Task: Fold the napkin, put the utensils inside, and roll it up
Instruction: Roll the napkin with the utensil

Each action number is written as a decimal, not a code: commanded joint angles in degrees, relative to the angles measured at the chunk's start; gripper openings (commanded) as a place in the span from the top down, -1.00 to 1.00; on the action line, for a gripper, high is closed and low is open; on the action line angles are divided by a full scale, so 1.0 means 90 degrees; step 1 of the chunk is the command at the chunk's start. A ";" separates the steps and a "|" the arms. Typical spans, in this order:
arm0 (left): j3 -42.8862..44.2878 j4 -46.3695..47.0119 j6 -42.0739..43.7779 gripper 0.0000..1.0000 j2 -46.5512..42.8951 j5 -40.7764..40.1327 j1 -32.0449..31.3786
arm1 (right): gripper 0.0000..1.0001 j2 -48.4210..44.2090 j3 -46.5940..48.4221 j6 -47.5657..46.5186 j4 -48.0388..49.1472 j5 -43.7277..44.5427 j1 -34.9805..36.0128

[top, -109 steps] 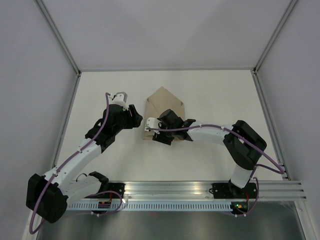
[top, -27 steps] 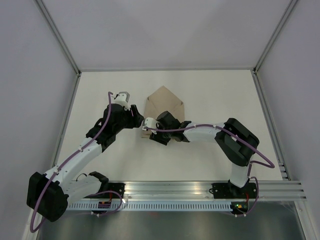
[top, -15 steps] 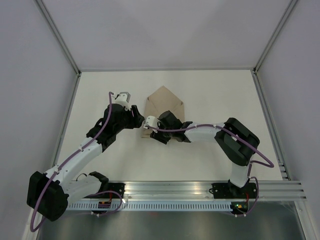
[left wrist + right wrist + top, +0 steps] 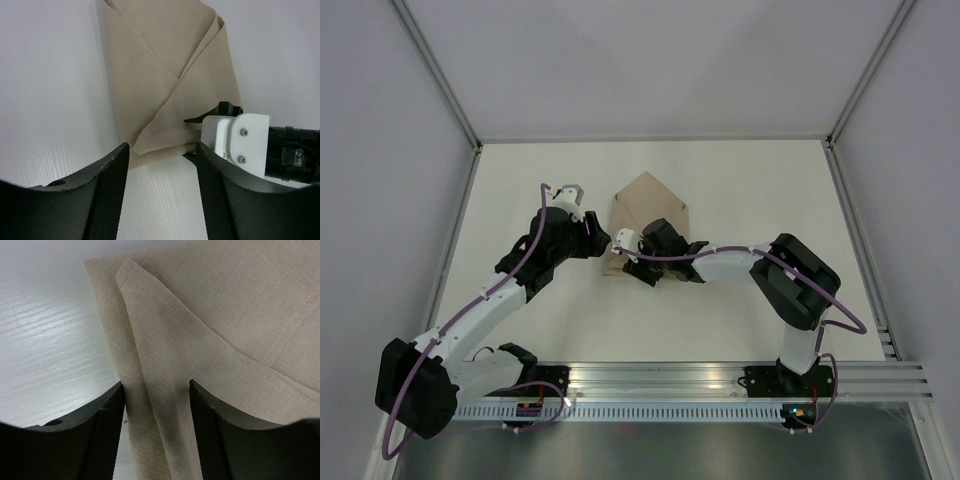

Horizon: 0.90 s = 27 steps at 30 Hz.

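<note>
The beige napkin lies folded on the white table, with a pointed far end and layered flaps. My right gripper sits low over its near-left edge. In the right wrist view the gripper is open, and a folded strip of the napkin runs between its fingers. My left gripper hovers just left of the cloth. In the left wrist view it is open, with bare table between its fingers and the corner of the napkin just past their tips. The utensils are out of view.
The right wrist's white camera block sits close in front of my left gripper. Grey enclosure walls ring the table, and the metal rail with both arm bases runs along the near edge.
The right gripper has shifted slightly right and away along the napkin's near-left edge. The left gripper has edged a little closer to the cloth. Its jaws keep the same spread, while the right gripper's have closed a little.
</note>
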 commanded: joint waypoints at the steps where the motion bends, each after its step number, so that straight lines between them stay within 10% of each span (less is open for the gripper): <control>1: 0.0219 0.0192 0.0286 -0.22 0.0013 0.0116 0.0029 | -0.21 0.0207 -0.0024 -0.0015 -0.0089 -0.0349 -0.0003; 27: 0.0375 0.0445 0.0071 -0.20 -0.0309 -0.0996 0.0049 | 0.53 0.0871 0.0757 0.0014 -0.1552 -0.1383 -0.0636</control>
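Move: The napkin's near folded edge lies right between the right hand's open fingers, level with the hand point and about 1 cm below, the pinch spot some 1 cm to its left. The edge ends at the near-left corner, roughly 7 cm to the right hand's left and level with it; the napkin's far tip is some 26 cm ahead and 3 cm to its right. From the left hand, that pinch spot lies about 6 cm to the right, level fore and aft, and 15 cm below. The right fingers close across the folded near edge, one from the robot's side and one from the napkin's side, and pinch it, while that hand slides about 1 cm left along the edge, then eases slightly forward and back to the right, tilting some 5 degrees. Late on, the empty left hand starts to lift away, about 2 cm up with a little left and forward. ##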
